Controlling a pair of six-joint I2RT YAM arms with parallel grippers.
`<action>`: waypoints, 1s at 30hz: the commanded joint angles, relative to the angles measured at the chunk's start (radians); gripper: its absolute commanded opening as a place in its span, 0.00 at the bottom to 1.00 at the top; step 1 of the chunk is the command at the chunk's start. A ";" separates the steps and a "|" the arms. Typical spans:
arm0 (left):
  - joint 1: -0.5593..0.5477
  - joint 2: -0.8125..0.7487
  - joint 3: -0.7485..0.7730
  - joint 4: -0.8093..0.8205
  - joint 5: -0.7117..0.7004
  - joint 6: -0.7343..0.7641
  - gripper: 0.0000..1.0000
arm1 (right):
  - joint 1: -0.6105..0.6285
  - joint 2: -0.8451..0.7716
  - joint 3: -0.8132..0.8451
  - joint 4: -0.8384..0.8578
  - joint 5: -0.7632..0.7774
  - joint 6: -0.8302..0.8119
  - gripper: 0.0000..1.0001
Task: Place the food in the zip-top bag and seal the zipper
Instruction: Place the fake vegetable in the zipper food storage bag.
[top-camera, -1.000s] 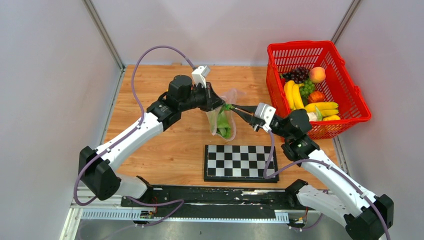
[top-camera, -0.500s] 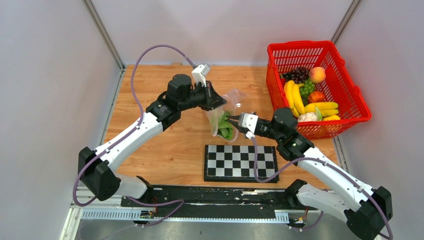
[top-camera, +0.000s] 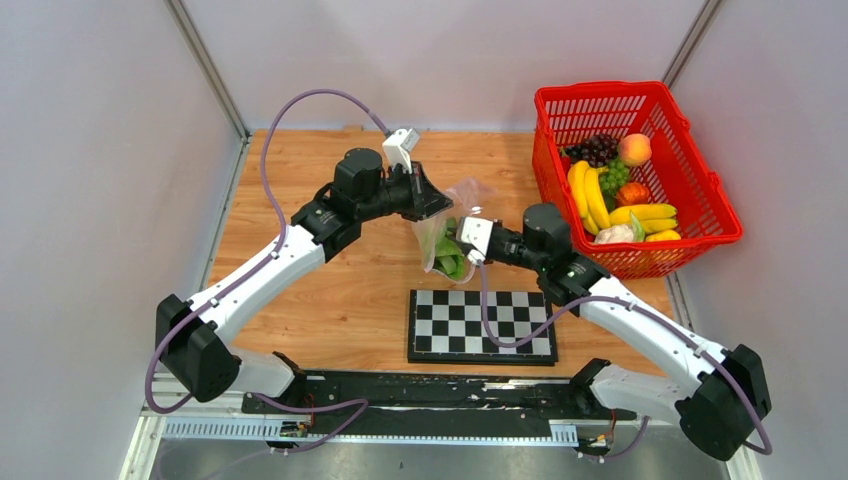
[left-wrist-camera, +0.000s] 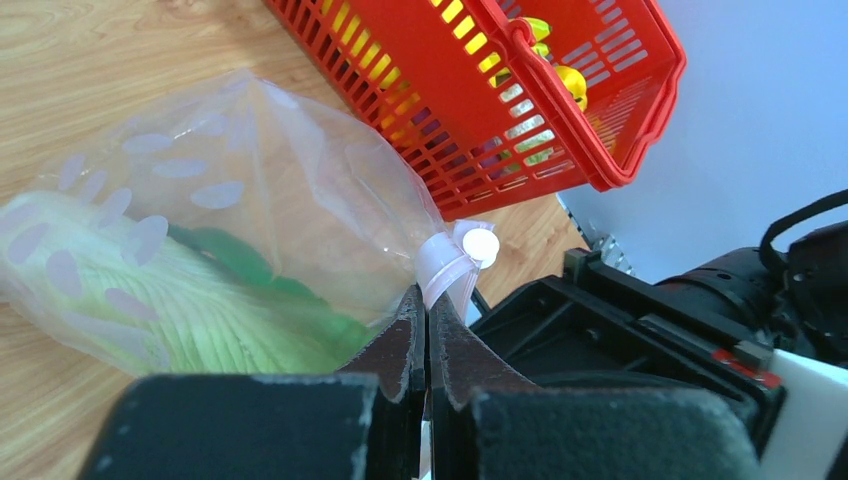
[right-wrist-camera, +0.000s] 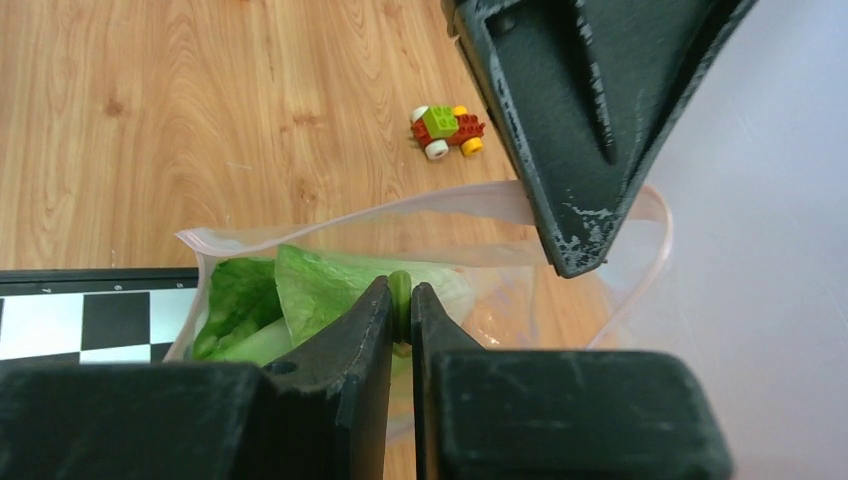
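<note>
The clear dotted zip-top bag (top-camera: 447, 228) hangs above the table with its mouth open toward the right. My left gripper (left-wrist-camera: 428, 305) is shut on the pink zipper (left-wrist-camera: 446, 266) at the bag's top corner, beside its white slider. Green lettuce (right-wrist-camera: 300, 285) lies inside the bag (right-wrist-camera: 350, 222). My right gripper (right-wrist-camera: 400, 300) sits at the bag's mouth, its fingers pressed on a long green pod (right-wrist-camera: 400, 287) just over the lettuce. In the top view the right gripper (top-camera: 456, 240) reaches into the bag from the right.
A red mesh basket (top-camera: 700, 190) with bananas, grapes and a peach stands at the back right. A chessboard (top-camera: 480, 325) lies in front of the bag. A small toy-brick figure (right-wrist-camera: 447, 130) sits on the wood beyond the bag.
My right gripper has moved down into the bag's mouth, carrying the green pod. The left gripper has kept still, holding the bag.
</note>
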 joint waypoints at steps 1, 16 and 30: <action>-0.002 -0.049 0.030 0.054 0.001 -0.006 0.00 | 0.015 0.054 0.063 -0.016 0.032 -0.045 0.09; 0.007 -0.074 0.005 0.009 -0.078 0.034 0.00 | 0.054 -0.058 0.241 -0.164 0.091 0.155 0.68; 0.012 -0.064 -0.035 0.014 -0.066 0.044 0.00 | -0.196 -0.083 0.341 -0.341 0.786 0.544 0.75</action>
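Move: My right fingers still hold the green pepper by its top end, the pepper hanging about 7 cm below them in the bag's open mouth. The middle of the bag is about 9 cm beneath that hand and 1 cm to its left; the checkerboard lies some 13 cm back, 5 cm right and 20 cm down, the red basket 9 cm ahead, 31 cm right and 12 cm lower. From my left hand, pinching the bag's rim, the bag's middle is roughly 3 cm back, 1 cm left and 12 cm down. I lower the pepper a last 3 cm or so into the bag with my right hand, easing forward and left, then spread those fingers wide to let go. I pull up out of the mouth some 15 cm, drawing back at first, then swing right and forward towards the basket, turning clockwise. My left hand keeps its pinch on the rim, shifting slightly left. ##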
